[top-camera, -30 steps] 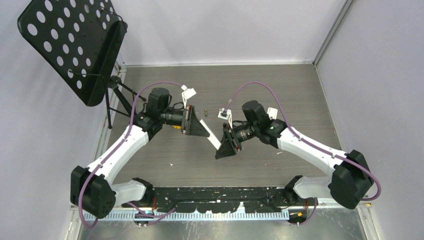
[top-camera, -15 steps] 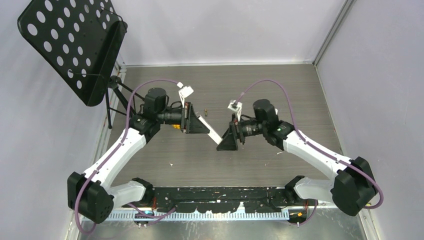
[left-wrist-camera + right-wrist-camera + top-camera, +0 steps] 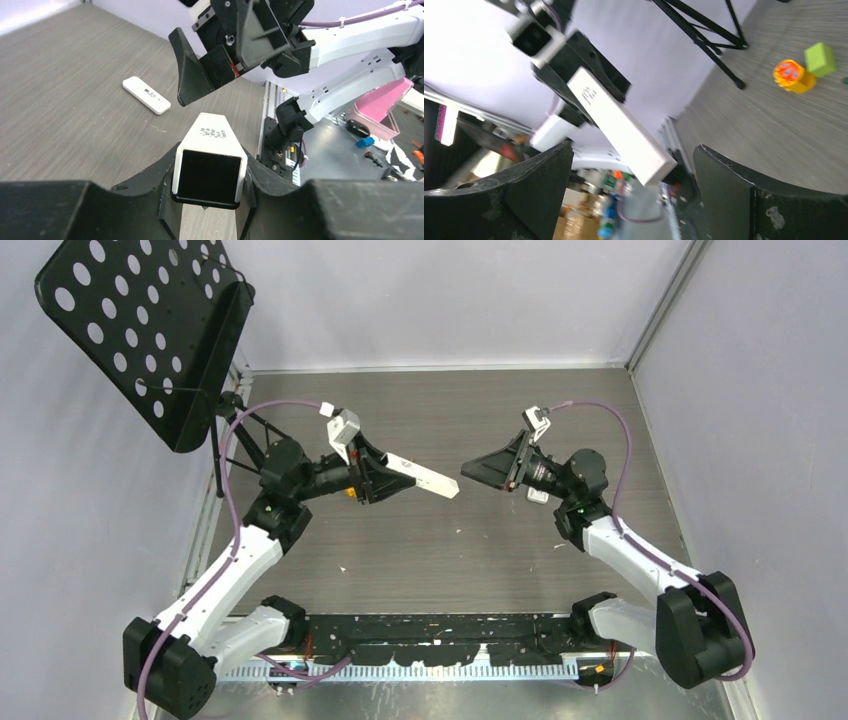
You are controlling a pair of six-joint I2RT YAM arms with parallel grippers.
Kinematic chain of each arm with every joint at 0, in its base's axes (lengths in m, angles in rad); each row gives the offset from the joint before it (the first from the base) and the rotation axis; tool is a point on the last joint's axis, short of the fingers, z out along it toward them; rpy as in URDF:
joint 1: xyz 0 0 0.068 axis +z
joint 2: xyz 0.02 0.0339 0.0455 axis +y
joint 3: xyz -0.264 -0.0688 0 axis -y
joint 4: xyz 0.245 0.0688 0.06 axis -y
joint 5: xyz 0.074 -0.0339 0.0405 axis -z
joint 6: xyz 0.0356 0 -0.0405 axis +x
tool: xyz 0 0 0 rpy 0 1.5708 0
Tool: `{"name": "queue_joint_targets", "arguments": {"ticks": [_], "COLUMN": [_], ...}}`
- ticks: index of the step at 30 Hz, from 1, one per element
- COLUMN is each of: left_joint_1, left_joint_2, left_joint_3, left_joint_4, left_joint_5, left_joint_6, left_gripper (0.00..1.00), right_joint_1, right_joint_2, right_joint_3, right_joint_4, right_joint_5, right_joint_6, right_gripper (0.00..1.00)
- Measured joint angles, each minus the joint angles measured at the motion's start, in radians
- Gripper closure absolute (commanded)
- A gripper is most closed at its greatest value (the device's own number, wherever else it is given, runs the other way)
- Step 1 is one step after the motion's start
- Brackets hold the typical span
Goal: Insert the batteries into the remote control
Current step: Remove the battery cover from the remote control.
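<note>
My left gripper (image 3: 383, 478) is shut on the remote control (image 3: 425, 478), a long white bar held off the table and pointing right. In the left wrist view its square dark end (image 3: 209, 176) sits between my fingers (image 3: 165, 170). The right gripper (image 3: 487, 468) faces the remote's free end from a short gap, open and empty. In the right wrist view the remote (image 3: 619, 122) hangs ahead of the wide-apart jaws of the right gripper (image 3: 631, 200), not between them. Of the batteries, only a bit of one on the table shows, at the right edge of the right wrist view.
A second white remote (image 3: 146, 94) lies flat on the table under the right arm. An orange-and-green toy (image 3: 801, 70) sits behind the left gripper. A black perforated music stand (image 3: 140, 330) and its tripod legs (image 3: 704, 35) stand at the far left.
The right gripper has opened, left the remote's lower end and swung back to the right. The left arm has lifted the remote and turned it to point right.
</note>
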Motion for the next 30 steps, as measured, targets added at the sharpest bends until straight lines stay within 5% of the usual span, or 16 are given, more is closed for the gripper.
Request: {"name": "queue_joint_targets", "arguments": {"ticks": [7, 15, 30], "left_joint_1": [-0.001, -0.002, -0.001], "left_joint_2": [-0.021, -0.036, -0.017], "left_joint_3": [-0.111, -0.124, -0.124], "left_joint_4": [0.309, 0.463, 0.508], "left_joint_5": [-0.015, -0.044, -0.01], "left_joint_6": [-0.008, -0.016, -0.055], "left_gripper": [1.0, 1.0, 1.0], "right_joint_1": [-0.001, 0.079, 0.181], "right_joint_2": [0.14, 0.183, 0.352], "right_joint_3": [-0.018, -0.006, 0.062], "right_joint_4": [0.318, 0.406, 0.633], "right_joint_5": [0.062, 0.095, 0.145], "right_joint_6": [0.381, 0.478, 0.607], "right_gripper": [0.1, 0.13, 0.68]}}
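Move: The left hand holds the remote control near one end; its middle is some 5 cm to that hand's right, about 1 cm back and 2 cm lower. From the open right hand the middle is roughly 9 cm left and about level fore-and-aft, with the free end 3 cm left, 3 cm back and 2 cm below. Far below on the table, a second remote lies about 12 cm ahead and 20 cm right of the right hand; an orange toy lies about 10 cm ahead and 12 cm left of the left hand. Up and slightly forward first, then left about 5 cm and a little back, the right hand brings its open fingers over the remote's free end, tipping upward and rolling some 30 degrees in all, then closes to pinch that end. Meanwhile the left hand keeps its grip, raises the remote about 4 cm and rolls roughly 20 degrees, then steadies. ##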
